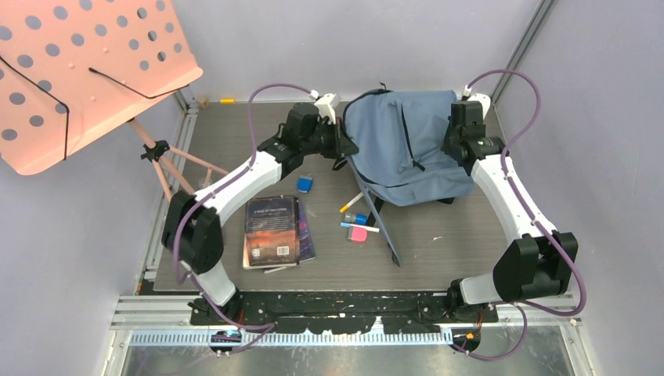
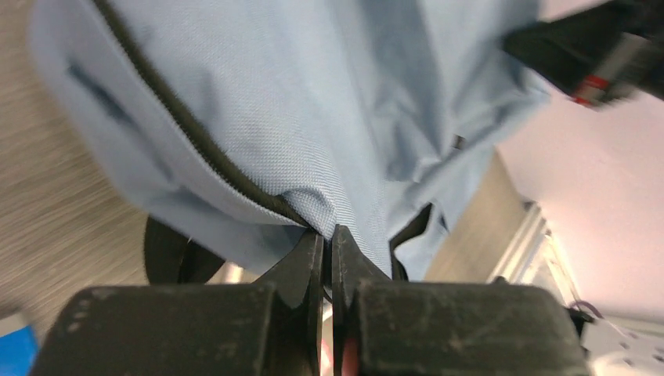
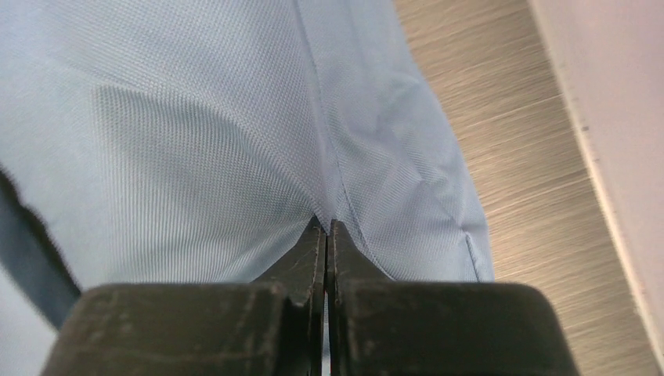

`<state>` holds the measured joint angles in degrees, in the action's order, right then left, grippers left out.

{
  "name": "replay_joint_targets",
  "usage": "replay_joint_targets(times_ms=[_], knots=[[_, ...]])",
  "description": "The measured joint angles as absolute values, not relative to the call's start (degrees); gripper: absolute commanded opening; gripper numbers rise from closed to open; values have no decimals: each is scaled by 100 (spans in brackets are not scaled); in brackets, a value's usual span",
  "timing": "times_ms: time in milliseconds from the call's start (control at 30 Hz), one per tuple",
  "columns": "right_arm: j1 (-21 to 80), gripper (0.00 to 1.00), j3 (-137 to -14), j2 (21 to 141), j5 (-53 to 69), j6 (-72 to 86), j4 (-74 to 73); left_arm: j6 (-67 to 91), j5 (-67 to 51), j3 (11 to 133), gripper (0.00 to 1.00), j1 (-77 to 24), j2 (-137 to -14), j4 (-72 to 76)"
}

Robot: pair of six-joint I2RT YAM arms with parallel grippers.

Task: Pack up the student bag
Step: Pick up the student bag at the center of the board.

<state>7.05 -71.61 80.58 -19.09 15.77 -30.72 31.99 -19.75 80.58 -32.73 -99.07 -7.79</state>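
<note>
The student bag [image 1: 407, 145] is a grey-blue backpack at the back middle of the table, its long strap [image 1: 384, 227] trailing toward the front. My left gripper [image 1: 348, 147] is at the bag's left edge. In the left wrist view it [image 2: 329, 235] is shut on a fold of the bag's fabric [image 2: 313, 102] just beside the black zipper [image 2: 196, 141]. My right gripper [image 1: 456, 150] is at the bag's right edge. In the right wrist view it [image 3: 325, 225] pinches a pleat of the fabric [image 3: 196, 141] along a seam.
Stacked books [image 1: 270, 231] lie front left of the bag. A small blue block [image 1: 304, 184], a pink eraser [image 1: 357, 233] and pens [image 1: 351, 204] lie between them. An orange perforated music stand [image 1: 86, 70] leans over the left side. Walls close in on both sides.
</note>
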Motion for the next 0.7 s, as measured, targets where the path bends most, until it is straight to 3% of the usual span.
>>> replay_joint_targets(times_ms=[233,533,700], knots=[[604,0,-7784,7994,-2547,1240,-3157,3030,-2056,8281,0,-4051,-9122,-346],[392,0,-9651,8346,-3013,773,-3221,2587,-2202,10130,0,-4353,-9942,-408],[325,0,-9955,8337,-3199,681,-3076,2123,-2110,10302,0,-4501,-10147,-405]])
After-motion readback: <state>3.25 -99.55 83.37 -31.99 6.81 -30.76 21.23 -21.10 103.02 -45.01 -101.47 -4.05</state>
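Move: Both hands already hold the student bag. Its middle is about 12 cm to the left hand's right, 4 cm ahead and 6 cm lower; from the right hand it is some 11 cm to the left, 2 cm ahead and 6 cm lower. On the table about 20 cm below the left hand, the yellow marker is 3 cm back and level sideways. The blue cube is 13 cm left and 2 cm ahead, the pink eraser 11 cm back and 1 cm right. Still pinching the student bag's fabric on either side, both closed hands hoist it together, the left by about 17 cm and the right by nearly 20 cm. Both also carry it rightward, away from the markers; the left first draws back, then eases slightly forward. The fingertips tilt up some 25 degrees, with a mild clockwise turn. ##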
